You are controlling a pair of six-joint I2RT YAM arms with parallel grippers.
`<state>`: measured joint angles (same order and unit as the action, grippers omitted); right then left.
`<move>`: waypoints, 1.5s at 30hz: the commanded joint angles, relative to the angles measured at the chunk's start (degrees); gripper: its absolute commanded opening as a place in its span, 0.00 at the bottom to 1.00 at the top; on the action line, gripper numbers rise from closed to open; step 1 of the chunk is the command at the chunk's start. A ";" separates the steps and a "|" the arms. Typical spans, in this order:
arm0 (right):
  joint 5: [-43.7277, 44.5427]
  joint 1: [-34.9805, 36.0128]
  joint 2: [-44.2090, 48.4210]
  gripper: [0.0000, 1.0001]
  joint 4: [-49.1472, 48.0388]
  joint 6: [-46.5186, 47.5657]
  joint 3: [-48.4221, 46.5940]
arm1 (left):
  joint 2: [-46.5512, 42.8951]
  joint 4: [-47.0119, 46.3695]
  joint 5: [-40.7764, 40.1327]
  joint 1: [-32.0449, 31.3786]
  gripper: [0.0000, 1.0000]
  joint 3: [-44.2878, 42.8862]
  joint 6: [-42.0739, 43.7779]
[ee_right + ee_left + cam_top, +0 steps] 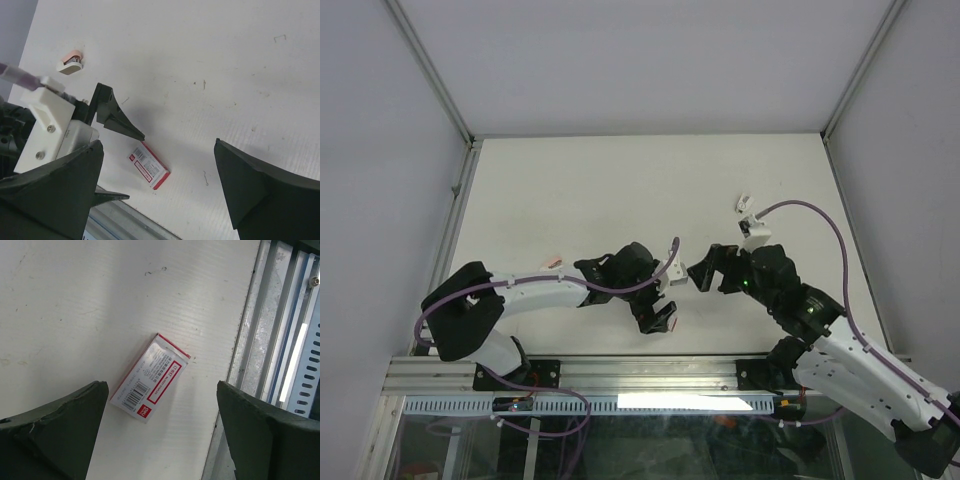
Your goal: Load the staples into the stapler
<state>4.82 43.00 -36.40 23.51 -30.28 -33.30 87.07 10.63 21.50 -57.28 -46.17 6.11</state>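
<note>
The staples box (150, 377), white with a red border and a barcode, lies flat on the white table near its front edge. My left gripper (162, 405) hangs just above it, open, with a finger on each side and no contact. In the right wrist view the same staples box (150, 171) lies between the left gripper's two dark fingertips (122, 125). My right gripper (157, 145) is open and empty, higher up and to the right. From above, the left gripper (665, 298) and right gripper (702, 275) nearly meet, partly hiding the box. Which object is the stapler I cannot tell.
A tiny pink-and-white oblong object (71, 61) lies to the left, also seen from above (552, 262). A small white object (744, 205) lies at the back right. The metal rail (270, 340) runs along the table's front edge, close to the box.
</note>
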 commanded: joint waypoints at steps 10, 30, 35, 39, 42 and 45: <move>6.65 0.24 3.34 0.96 2.86 -1.61 -0.23 | 2.01 -6.59 -1.23 -2.56 0.96 -0.11 1.06; 13.28 0.24 12.14 0.95 7.37 -2.51 -0.51 | 3.04 -3.38 -7.06 -4.17 0.97 -0.11 0.04; 13.38 0.24 12.21 0.95 7.56 -2.15 -1.03 | 2.58 -0.39 -8.46 -5.70 0.97 -0.20 -0.86; 13.59 0.26 11.82 0.95 7.81 -1.91 -1.20 | 1.56 1.15 -9.36 -7.26 0.97 0.06 -1.83; 14.11 0.26 11.55 0.95 7.74 -1.87 -1.17 | 0.83 1.92 -12.13 -9.32 0.97 0.28 -1.89; 14.50 0.27 11.16 0.95 7.35 -2.03 -1.00 | 0.56 1.89 -16.92 -11.96 0.94 0.48 -1.43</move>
<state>17.34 43.00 -24.77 32.88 -32.03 -32.86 89.84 11.05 9.26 -65.80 -45.19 5.30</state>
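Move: The staples box lies about 5 cm below the left gripper, some 2 cm to its right and 1 cm ahead. From that same gripper, the stapler stands about 12 cm ahead and 25 cm to the left, and the table's near edge runs about 7 cm behind; both are some 5 cm lower. From the right gripper, the box lies about 8 cm left, 4 cm back and 17 cm down. Lower the open left gripper about 3 cm towards the staples box, easing slightly forward midway and then drawing back to finish about 2 cm nearer the base, and tilt its fingers some 10 degrees, steeper downward. Keep them open, without closing on the box. Meanwhile move the open right gripper about 5 cm to the right, away from the box, turning it clockwise. ##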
